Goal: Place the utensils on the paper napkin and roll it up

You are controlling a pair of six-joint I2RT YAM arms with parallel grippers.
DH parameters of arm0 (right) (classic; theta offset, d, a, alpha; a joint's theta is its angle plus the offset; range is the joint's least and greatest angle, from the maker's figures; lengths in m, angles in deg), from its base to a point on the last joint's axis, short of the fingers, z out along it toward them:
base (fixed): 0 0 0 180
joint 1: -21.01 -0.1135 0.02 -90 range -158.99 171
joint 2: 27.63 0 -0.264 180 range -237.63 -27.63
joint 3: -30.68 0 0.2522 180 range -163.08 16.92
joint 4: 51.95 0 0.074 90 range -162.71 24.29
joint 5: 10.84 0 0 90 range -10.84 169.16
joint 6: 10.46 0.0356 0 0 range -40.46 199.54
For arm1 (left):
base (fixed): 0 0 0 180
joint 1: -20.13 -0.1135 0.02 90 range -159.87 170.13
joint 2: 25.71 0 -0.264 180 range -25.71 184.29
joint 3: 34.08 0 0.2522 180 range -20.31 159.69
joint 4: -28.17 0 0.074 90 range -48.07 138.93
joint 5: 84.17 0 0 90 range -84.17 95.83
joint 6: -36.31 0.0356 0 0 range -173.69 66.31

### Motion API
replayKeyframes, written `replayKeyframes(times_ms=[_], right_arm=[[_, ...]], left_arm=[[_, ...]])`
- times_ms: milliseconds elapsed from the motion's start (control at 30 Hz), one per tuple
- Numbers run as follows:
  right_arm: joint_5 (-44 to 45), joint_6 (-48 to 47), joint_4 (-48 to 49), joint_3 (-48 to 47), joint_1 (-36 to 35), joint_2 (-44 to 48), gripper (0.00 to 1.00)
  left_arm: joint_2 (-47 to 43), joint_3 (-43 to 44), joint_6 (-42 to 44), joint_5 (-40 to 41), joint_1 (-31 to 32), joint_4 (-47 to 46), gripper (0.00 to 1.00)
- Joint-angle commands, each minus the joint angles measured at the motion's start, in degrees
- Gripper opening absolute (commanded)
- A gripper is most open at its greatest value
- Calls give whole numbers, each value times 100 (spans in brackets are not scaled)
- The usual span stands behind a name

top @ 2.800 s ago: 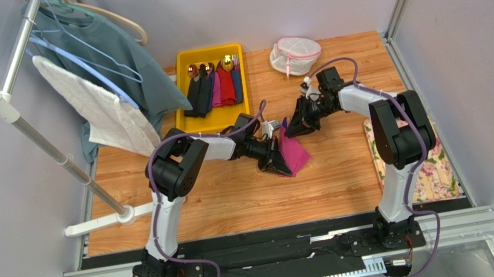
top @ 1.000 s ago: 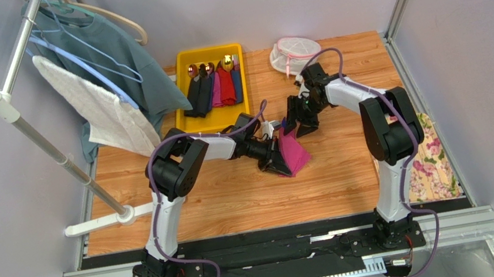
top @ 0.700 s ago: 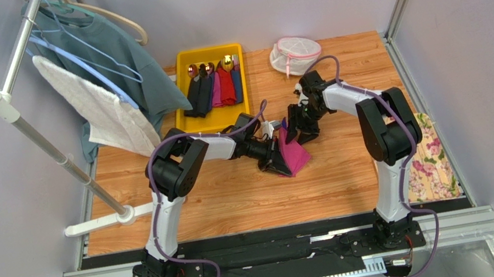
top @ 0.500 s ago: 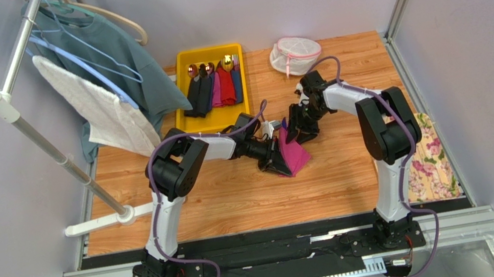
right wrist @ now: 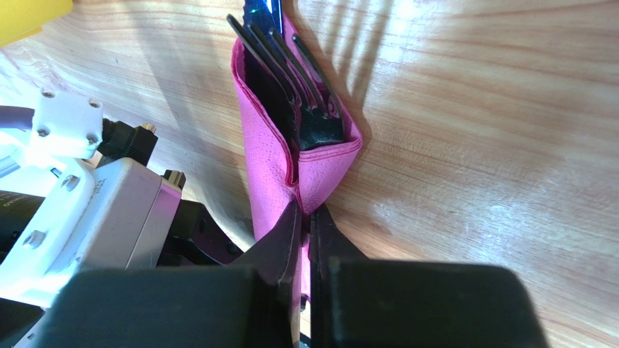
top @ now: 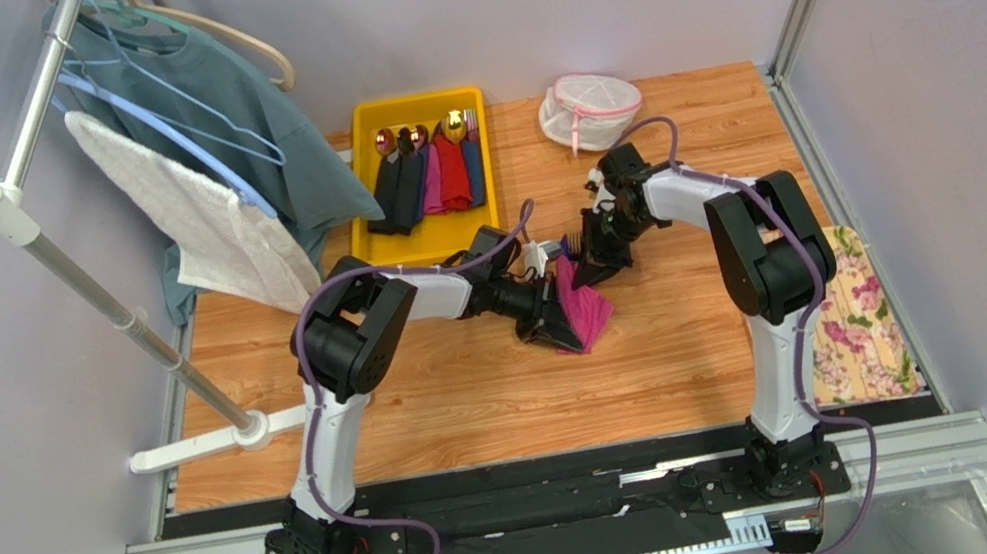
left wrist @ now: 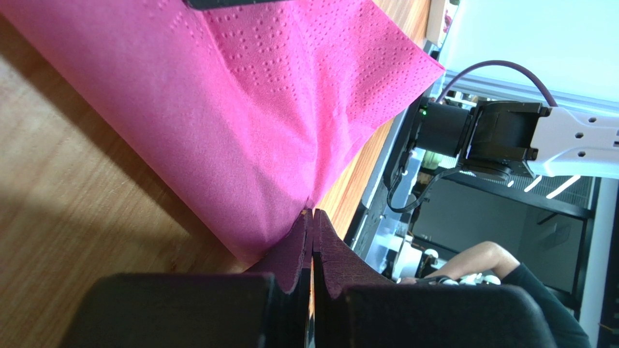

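Note:
The magenta paper napkin (top: 584,310) lies folded at mid table. In the right wrist view it (right wrist: 270,170) wraps over the dark utensils, with the fork (right wrist: 301,101) tines showing inside the fold. My left gripper (top: 560,305) is shut on the napkin's near-left edge; the left wrist view shows its tips (left wrist: 312,212) pinching the pink sheet (left wrist: 240,123). My right gripper (top: 578,267) is shut on the napkin's far corner, tips (right wrist: 306,214) clamped on the paper.
A yellow tray (top: 371,220) with sleeved gold cutlery stands at the back. A white mesh pouch (top: 588,110) lies at the back right. A floral cloth (top: 860,331) lies at the right edge. A clothes rack (top: 83,250) with garments stands left.
My right gripper moved down to the napkin's far corner and closed on it. The left gripper has held the napkin in place throughout.

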Motion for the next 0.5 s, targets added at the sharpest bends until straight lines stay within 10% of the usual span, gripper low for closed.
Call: replayKeyframes(times_ms=[0, 467], right_arm=[[215, -251, 301, 66, 98, -247, 0], [-1385, -93, 1109, 321, 608, 201, 0]], left_arm=[[36, -77, 325, 758, -22, 163, 0], [-1818, -640, 474, 1487, -92, -611, 58]])
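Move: The left hand has its shut fingers on the near end of the rolled paper napkin, whose middle lies about 5 cm ahead and 2 cm to its right, level with it. The right hand pinches the roll farther out, with the napkin's middle some 3 cm back and straight below by 1 cm. From the right hand the fork's tines stick out about 5 cm ahead, and the knife tip lies 7 cm ahead and 1 cm left. The yellow tray is some 17 cm ahead and 20 cm left of it. The left fingers let go of the napkin's near end, opening about halfway as the hand lifts some 3 cm and goes 2 cm forward, tilting its fingertips up. The right hand keeps its pinch around the roll and drags it about 2 cm forward and slightly right, rolling about 10 degrees so its fingers point flatter to the left. ##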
